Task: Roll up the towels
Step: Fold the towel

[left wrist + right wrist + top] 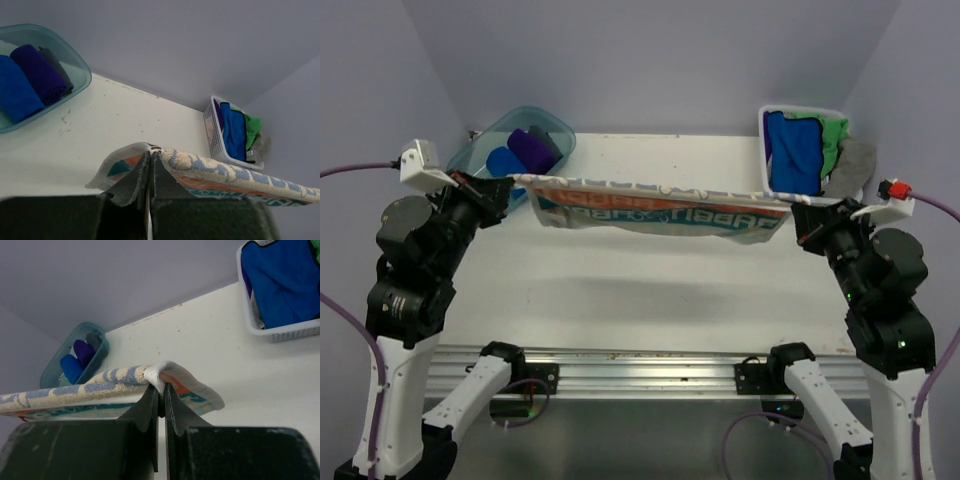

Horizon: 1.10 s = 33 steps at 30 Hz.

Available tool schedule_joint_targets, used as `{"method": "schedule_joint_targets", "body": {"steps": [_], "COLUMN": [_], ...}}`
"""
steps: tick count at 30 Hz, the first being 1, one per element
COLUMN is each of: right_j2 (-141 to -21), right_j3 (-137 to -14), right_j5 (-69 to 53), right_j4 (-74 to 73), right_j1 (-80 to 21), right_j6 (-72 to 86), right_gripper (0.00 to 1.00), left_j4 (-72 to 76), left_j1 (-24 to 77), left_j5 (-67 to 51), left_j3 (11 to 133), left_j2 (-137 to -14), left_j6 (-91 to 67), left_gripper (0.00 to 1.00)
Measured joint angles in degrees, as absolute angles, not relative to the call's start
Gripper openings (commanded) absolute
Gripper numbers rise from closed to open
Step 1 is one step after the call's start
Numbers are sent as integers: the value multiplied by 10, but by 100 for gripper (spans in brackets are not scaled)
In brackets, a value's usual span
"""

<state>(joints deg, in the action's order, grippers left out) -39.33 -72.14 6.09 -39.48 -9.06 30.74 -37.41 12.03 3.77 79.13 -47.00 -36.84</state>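
Observation:
A cream towel with teal and orange lettering (660, 212) hangs stretched above the table between both arms. My left gripper (508, 185) is shut on its left corner (150, 148), and my right gripper (798, 213) is shut on its right corner (161, 376). The towel's body (235, 175) sags a little in the middle (75, 390). Rolled blue (506, 162), purple (532, 147) and grey towels lie in the teal tub (556, 128). Loose blue (792, 152), green (835, 140) and grey (852, 168) towels fill the white basket (764, 150).
The teal tub (82, 82) stands at the back left and the white basket (280, 332) at the back right, both against the lilac wall. White table (650, 310) spreads under the hanging towel. A metal rail (640, 372) with the arm bases runs along the near edge.

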Motion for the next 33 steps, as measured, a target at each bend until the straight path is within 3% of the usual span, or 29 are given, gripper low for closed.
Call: {"method": "schedule_joint_targets", "body": {"steps": [6,12,18,25,33], "right_j2": [-324,-332,-540,-854,-925], "right_j3": [-720,-611,-530,-547,-589], "right_j5": [25,21,29,55,63], "right_j4": [-477,-507,-417,-287,-242], "right_j1": [-91,-90,-89,-89,-89], "right_j6": [339,359,358,347,342], "right_gripper": [0,0,0,0,0], "left_j4": [-428,-446,-396,-336,-302], "left_j1": [120,120,119,110,81], "left_j5": [27,32,44,45,23], "left_j3": [766,674,605,631,654], "left_j2": [-407,-421,-612,-863,-909], "left_j6": [-380,-415,-419,-408,-393], "left_gripper": [0,0,0,0,0]}}
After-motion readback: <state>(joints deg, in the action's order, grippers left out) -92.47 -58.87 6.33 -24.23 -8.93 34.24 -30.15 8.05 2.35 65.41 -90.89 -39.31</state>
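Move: Some 34 cm below the left gripper and about 13 cm ahead lies the bare table spot for its towel corner; the teal bin of rolled towels stands about 27 cm ahead and 10 cm left, some 30 cm lower. For the right gripper, the table spot is about 14 cm ahead, 2 cm left and 35 cm down, with the white basket about 31 cm ahead, 15 cm right and 30 cm down. Swinging the towel by its two pinched corners, both grippers first draw back a further 4 cm or so, then sweep down about 33 cm and forward together, ending some 13 cm ahead of their start. On the way down the fingers tip from nearly level to about 50 degrees steeper; both stay shut on the far edge, just above the table, as the hanging cloth is laid out towards the bases. ##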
